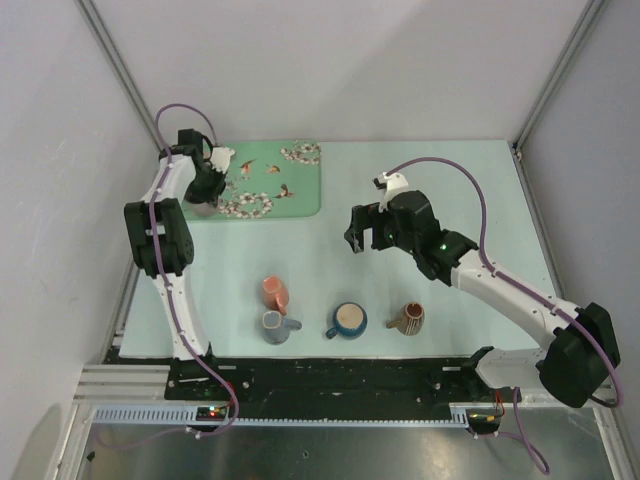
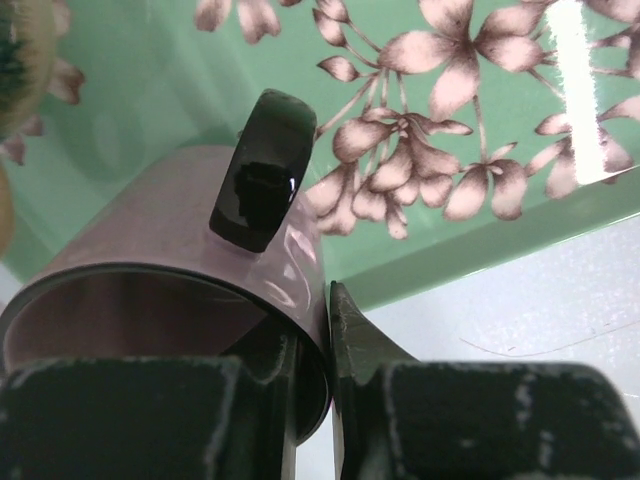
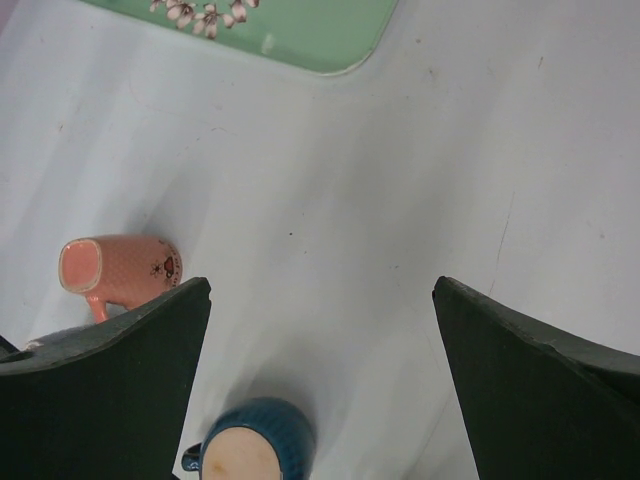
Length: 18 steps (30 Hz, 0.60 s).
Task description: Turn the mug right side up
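A mauve mug (image 2: 150, 230) with a black handle (image 2: 262, 170) stands on the green floral tray (image 2: 180, 80), its opening toward the left wrist camera. My left gripper (image 2: 325, 330) is shut on its rim, one finger inside and one finger (image 2: 360, 340) outside. In the top view the left gripper (image 1: 205, 185) is over the tray's left end (image 1: 290, 195), and the mug (image 1: 203, 207) barely shows below it. My right gripper (image 1: 365, 235) is open and empty above the table's middle; its wrist view shows the gripper (image 3: 320, 290) over bare table.
Several other mugs are near the front edge: a pink one upside down, a grey one (image 1: 277, 327), a blue one (image 1: 348, 320) and a brown striped one (image 1: 407, 319). The pink mug (image 3: 115, 268) and blue mug (image 3: 255, 445) show under the right gripper.
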Available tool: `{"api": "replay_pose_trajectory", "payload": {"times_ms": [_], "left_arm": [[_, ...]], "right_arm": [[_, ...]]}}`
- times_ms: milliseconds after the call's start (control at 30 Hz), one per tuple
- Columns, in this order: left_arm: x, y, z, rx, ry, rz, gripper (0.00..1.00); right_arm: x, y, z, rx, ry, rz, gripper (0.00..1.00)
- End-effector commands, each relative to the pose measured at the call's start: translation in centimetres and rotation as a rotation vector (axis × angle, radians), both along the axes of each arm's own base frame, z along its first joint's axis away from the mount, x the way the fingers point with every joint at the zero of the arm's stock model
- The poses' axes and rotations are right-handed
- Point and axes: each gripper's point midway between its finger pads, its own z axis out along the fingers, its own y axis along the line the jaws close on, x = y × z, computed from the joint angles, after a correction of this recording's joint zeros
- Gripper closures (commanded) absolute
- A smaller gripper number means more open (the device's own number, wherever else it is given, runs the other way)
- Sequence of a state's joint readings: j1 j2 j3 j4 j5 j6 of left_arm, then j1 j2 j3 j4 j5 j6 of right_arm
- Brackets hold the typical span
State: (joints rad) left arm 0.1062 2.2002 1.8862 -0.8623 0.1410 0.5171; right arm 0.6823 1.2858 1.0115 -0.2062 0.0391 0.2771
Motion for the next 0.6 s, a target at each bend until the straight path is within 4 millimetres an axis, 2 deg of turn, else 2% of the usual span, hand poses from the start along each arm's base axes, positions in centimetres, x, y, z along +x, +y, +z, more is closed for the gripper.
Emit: {"api": "replay_pose_trajectory", "payload": {"times_ms": [0,67,167,233,400,500,567], "left_arm": [[2.0,-0.1,1.6,-0.023,-0.078,-0.075,0.96],[2.2,-0.2,1.5,-0.041,-0.081,-0.079,0.77],[2.3,0.1,2.2,-0.052,-0.101,-0.086,0.4],[2.4,0.4,3.6,-0.058,-0.13,-0.084,0.27],[2.1,0.7,9.6,-0.073,-0.256,-0.096,0.16],[0.6,0.2,13.9,-0.074,-0.337,-0.11,0.13],[-0.8,-0.5,15.7,-0.091,-0.368,-0.127,0.12]], "right_arm": [[-0.8,0.9,2.2,0.049,-0.08,0.056,0.01],[-1.4,1.8,2.1,0.036,-0.098,0.094,0.0],[-3.0,3.8,1.4,-0.01,-0.121,0.189,0.01],[-4.9,5.9,0.6,-0.045,-0.14,0.284,0.01],[-10.0,10.6,-1.7,-0.115,-0.155,0.531,0.01],[-12.7,12.5,-2.5,-0.154,-0.142,0.637,0.01],[-16.0,13.3,-3.3,-0.171,-0.132,0.814,0.01]]}}
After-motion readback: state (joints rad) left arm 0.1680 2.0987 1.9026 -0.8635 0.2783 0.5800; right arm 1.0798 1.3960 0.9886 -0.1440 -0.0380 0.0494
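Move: My left hand still pinches the wall of the pink mug at the tray's near left corner; its middle is about 4 cm to the left, 1 cm ahead and 3 cm below, with the tan mug some 12 cm ahead and 9 cm left. From my right hand the blue mug lies about 14 cm back, 4 left and 16 below; at much that depth stand the gray mug, 16 back and 22 left, the orange mug, 8 back and 23 left, and the striped mug, 14 back and 12 right. My left hand stays nearly in place while its fingers open wide and let go of the pink mug's wall, then lifts clear, about 5 cm straight up. Meanwhile my empty right hand, jaws kept wide, sweeps back and left some 16 cm and sinks about 4, speeding up and swinging roughly 30 degrees counter-clockwise, in towards the blue mug and the gap between it and the gray one. ##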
